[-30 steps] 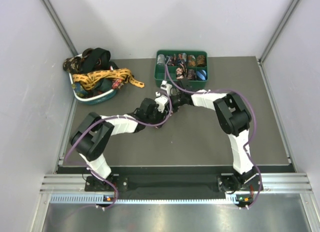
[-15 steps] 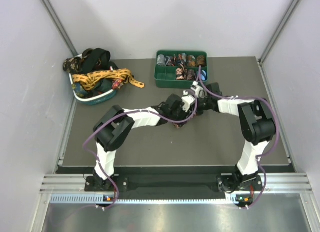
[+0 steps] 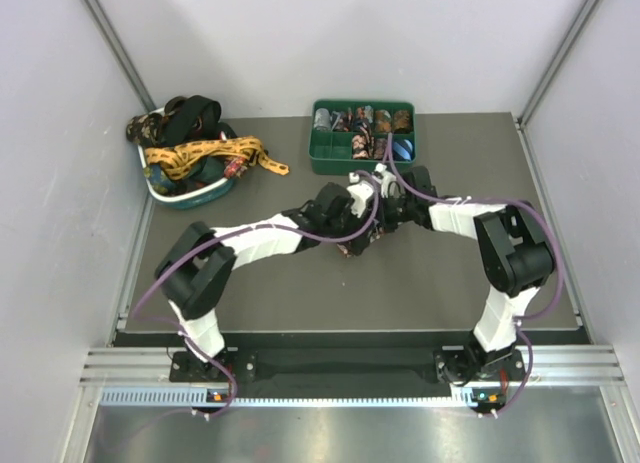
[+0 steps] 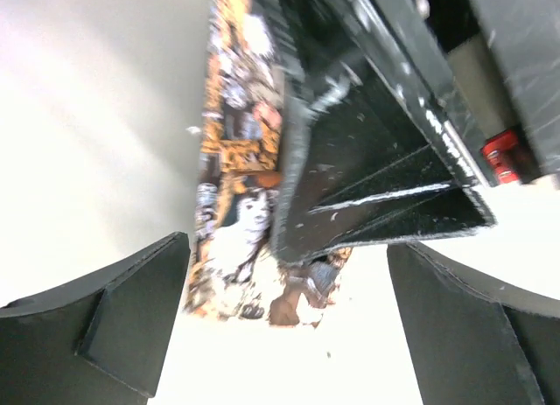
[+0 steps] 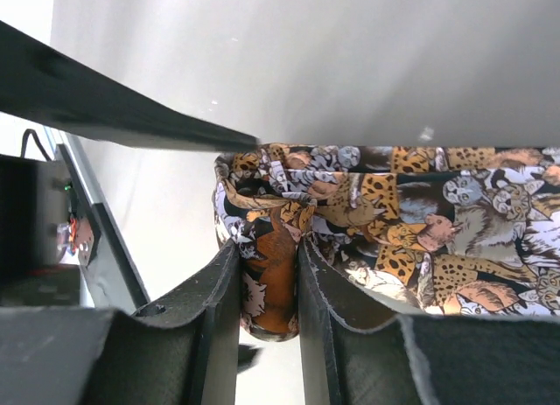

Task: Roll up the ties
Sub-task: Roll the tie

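Observation:
A brown animal-print tie (image 5: 437, 221) lies on the dark table, one end wound into a small roll (image 5: 271, 287). My right gripper (image 5: 267, 247) is shut on that roll, one finger on each side. My left gripper (image 4: 289, 274) stands wide open right opposite; the tie (image 4: 232, 239) and the right gripper's black fingers (image 4: 376, 186) sit between its jaws, untouched by them. In the top view both grippers meet at mid-table, left (image 3: 352, 205) and right (image 3: 385, 205), with the tie (image 3: 365, 237) trailing just below them.
A green compartment tray (image 3: 320, 165) with several rolled ties stands at the back centre. At the back left, a teal-and-white basket (image 3: 195, 196) holds a heap of loose ties, a gold-yellow one (image 3: 215, 155) draped over its rim. Grey walls close in both sides.
The left gripper has opened wide and let go of the tie. Both grippers swung right from beside the green tray, then came back a little to the left.

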Tool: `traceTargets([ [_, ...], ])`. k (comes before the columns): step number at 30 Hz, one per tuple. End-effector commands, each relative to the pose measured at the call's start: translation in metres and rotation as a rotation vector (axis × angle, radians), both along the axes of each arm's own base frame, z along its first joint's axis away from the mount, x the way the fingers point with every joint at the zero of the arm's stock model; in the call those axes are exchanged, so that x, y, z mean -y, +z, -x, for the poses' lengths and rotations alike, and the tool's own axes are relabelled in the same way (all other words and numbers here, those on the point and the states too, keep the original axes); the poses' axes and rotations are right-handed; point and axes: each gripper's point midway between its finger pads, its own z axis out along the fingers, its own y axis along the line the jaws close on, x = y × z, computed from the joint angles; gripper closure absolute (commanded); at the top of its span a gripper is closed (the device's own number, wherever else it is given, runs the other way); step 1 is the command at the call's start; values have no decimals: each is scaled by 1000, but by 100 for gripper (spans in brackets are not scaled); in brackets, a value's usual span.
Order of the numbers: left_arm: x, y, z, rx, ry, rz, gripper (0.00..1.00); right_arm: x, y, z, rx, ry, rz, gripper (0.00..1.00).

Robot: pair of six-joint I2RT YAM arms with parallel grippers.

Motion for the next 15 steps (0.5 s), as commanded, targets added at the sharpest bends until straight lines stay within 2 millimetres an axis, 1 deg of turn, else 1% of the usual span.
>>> traceTargets([
  [1, -20, 43, -8, 49, 108, 81, 1, -17, 40, -8, 140, 6, -54, 94],
  [2, -27, 37, -5, 36, 133, 76, 1, -17, 43, -7, 149, 4, -55, 94],
  [4, -37, 42, 0, 47, 180, 117, 1, -21, 46, -7, 166, -5, -56, 95],
  [6, -49, 45, -1, 64, 246, 144, 1, -23, 50, -8, 191, -25, -40, 95],
  [7, -57, 47, 1, 75, 264, 164, 1, -23, 51, -8, 197, -35, -34, 94],
  [8, -61, 46, 3, 69, 276, 168, 1, -22, 54, -11, 214, -55, -24, 95],
  [9, -67, 44, 5, 51, 303, 175, 1, -24, 54, -11, 218, -66, -21, 94],
  [10, -77, 41, 7, 47, 342, 170, 1, -24, 58, -11, 235, -77, -20, 94],
  [11, -82, 37, 9, 33, 366, 170, 1, -24, 54, -11, 239, -95, -2, 94],
  [12, -86, 34, 11, 11, 406, 187, 1, -27, 55, -10, 246, -102, 1, 94],
  [13, -91, 26, 17, -5, 424, 184, 1, -28, 55, -11, 253, -113, 5, 94],
  [14, -94, 27, 15, 8, 456, 208, 1, -27, 52, -11, 255, -131, 19, 94],
  [15, -96, 24, 17, -1, 482, 230, 1, -32, 53, -10, 260, -139, 12, 94],
])
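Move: The tie roll, pinched in the right fingers, lies about 4 cm to the right of the wide-open left hand, 2 cm ahead and about level with it. The tie's flat end is some 3 cm left of the left hand, 1 cm back and 4 cm below. The green tray stands about 25 cm ahead of the left hand, straight out and 2 cm lower. The right hand has the tie roll right at its finger pads. Left hand, open, arcs about 9 cm left, away from the roll; right, still pinching it, lifts 3 cm. ##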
